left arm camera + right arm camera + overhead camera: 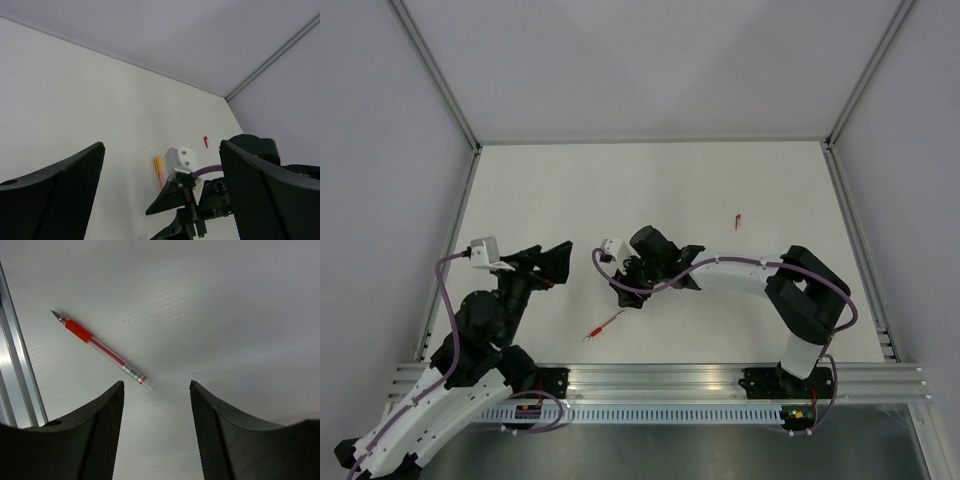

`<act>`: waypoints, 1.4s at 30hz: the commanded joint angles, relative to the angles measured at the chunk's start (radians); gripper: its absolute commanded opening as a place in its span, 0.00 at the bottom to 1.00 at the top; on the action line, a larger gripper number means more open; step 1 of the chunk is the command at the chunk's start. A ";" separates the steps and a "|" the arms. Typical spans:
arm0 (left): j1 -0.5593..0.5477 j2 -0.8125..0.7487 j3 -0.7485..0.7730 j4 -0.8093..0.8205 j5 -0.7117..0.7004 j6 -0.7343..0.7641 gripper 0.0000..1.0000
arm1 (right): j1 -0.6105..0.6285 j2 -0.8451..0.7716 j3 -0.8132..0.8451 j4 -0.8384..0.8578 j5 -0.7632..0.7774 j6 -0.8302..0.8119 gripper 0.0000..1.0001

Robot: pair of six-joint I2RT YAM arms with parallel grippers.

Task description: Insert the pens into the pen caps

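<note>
A red pen (603, 326) lies uncapped on the white table near the front edge. In the right wrist view the pen (100, 349) has a red grip and a clear barrel, and its back end lies just up-left of my right gripper (156, 386). My right gripper (628, 296) is open and empty above the table. A small red pen cap (738, 221) lies at the far right and also shows in the left wrist view (205, 142). An orange piece (159, 164) lies partly hidden behind the right arm's white camera (180, 160). My left gripper (552, 258) (161, 146) is open and empty, raised.
An aluminium rail (720, 375) runs along the table's near edge and shows in the right wrist view (15, 365). Grey enclosure walls and frame posts (450, 100) stand around the table. The right arm (740, 272) stretches across the table's middle.
</note>
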 commanded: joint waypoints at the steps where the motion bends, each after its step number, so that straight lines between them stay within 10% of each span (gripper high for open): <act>1: -0.003 -0.051 -0.026 -0.007 -0.035 0.033 1.00 | 0.056 0.058 0.065 0.008 -0.001 -0.084 0.61; 32: -0.003 -0.131 -0.058 -0.006 -0.086 0.027 1.00 | 0.175 0.147 -0.005 0.056 0.262 -0.144 0.55; 42: -0.003 -0.133 -0.083 0.026 -0.100 0.030 1.00 | 0.174 0.161 -0.001 0.053 0.292 -0.111 0.00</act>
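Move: The red pen lies with its middle about 5 cm back and 5 cm to the left of the right hand, some 5 cm below it. Its clear tail is the nearest part, and its point is turned back-left. From that hand, the yellow-capped pen lies about 9 cm ahead and 8 cm right, and the red cap some 20 cm ahead and 28 cm right. From the left hand, the red pen's middle is about 7 cm back, 7 cm right and 28 cm below. Pinches the red pen near its clear tail: the right hand, fingers open, first sinks and goes back and left over the tail. It settles almost 5 cm lower in all while easing about 1.5 cm forward again, fingers tipping some 10 degrees steeper, then stops and shuts them. The empty, open left hand drifts about 2 cm left. ##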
